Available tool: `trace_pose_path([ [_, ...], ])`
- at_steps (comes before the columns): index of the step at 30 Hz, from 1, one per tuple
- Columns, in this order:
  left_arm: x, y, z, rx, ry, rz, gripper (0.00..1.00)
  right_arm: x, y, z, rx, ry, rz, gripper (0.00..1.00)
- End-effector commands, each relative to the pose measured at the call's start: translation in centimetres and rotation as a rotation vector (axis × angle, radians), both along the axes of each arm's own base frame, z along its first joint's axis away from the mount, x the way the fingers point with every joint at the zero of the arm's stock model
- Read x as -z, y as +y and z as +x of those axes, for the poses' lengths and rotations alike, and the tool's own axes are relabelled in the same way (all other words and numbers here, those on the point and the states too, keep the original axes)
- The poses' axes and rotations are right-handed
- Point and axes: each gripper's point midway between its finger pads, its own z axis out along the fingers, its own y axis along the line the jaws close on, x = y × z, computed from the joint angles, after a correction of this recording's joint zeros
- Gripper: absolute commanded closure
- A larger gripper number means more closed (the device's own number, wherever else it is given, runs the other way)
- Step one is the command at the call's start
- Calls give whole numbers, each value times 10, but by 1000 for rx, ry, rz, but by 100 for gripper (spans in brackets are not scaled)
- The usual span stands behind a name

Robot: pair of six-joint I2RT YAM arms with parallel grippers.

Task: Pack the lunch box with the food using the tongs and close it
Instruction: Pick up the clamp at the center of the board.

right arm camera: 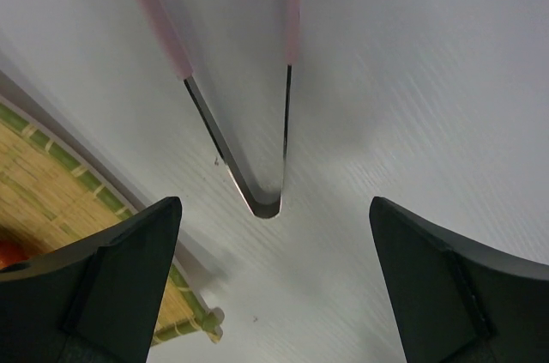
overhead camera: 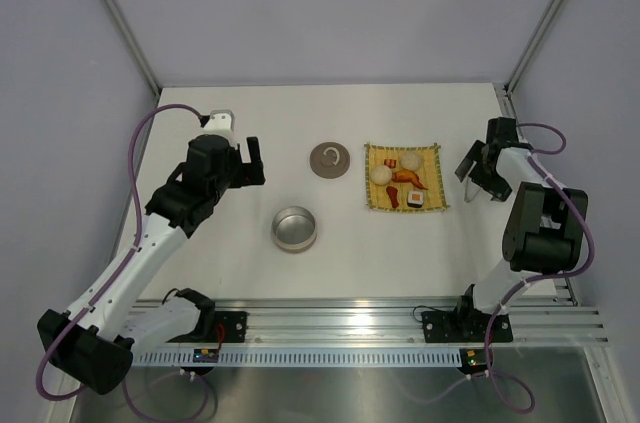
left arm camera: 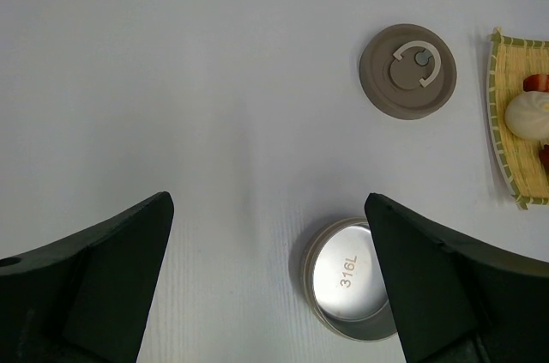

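The lunch box (overhead camera: 294, 229), a round silver tin, stands empty on the white table, and its grey-brown lid (overhead camera: 330, 160) lies apart behind it. The food (overhead camera: 402, 178) lies on a yellow woven mat: cream balls, orange and red bits and a sushi piece (overhead camera: 416, 200). My left gripper (overhead camera: 252, 161) hovers open to the left of the lid; its wrist view shows the tin (left arm camera: 347, 281) beside the right finger and the lid (left arm camera: 408, 71) beyond. My right gripper (overhead camera: 478, 178) hangs open right of the mat, over the tongs (right arm camera: 210, 127), whose joined end lies between its fingers (right arm camera: 137, 277), untouched.
The yellow woven mat (overhead camera: 404, 176) lies right of centre, and its green-edged corner (right arm camera: 51, 183) shows beside my right gripper's left finger. Grey enclosure walls rise behind and at both sides. The metal rail with the arm bases (overhead camera: 330, 328) runs along the near edge.
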Motion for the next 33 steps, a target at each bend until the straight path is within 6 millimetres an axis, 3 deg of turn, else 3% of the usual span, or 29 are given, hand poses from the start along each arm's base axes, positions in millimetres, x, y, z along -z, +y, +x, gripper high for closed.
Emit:
trace_pose_path([
  [1, -17, -7, 6, 15, -49, -26, 1, -10, -9, 33, -24, -87, -24, 1],
  [14, -8, -10, 9, 25, -26, -16, 1, 10, -23, 71, -38, -95, -72, 1],
  [31, -8, -6, 8, 13, -20, 2, 1, 32, -30, 84, -56, -68, -97, 1],
  [33, -8, -5, 8, 10, -19, 0, 1, 33, -31, 85, -55, -69, -99, 5],
])
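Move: The clamp lies open in a V below my right hand, its bend nearest me and its pink legs fanning away; its middle is about 7 cm ahead, 3 cm to the right and 5 cm down. The bamboo mat's middle is roughly 7 cm ahead and 16 cm left, and the sushi on it about 1 cm ahead and 15 cm left. From my left hand the clamp is some 59 cm right, 11 cm ahead and 22 cm lower. With my right fingers kept wide open and still pointing steeply down, I run forward about 7 cm from over the clamp's bend out along its legs, sinking some 4 cm as I go and easing about 2 cm to the right. I finish low astride the legs, one finger on each side, near where the pink grips meet the metal. ##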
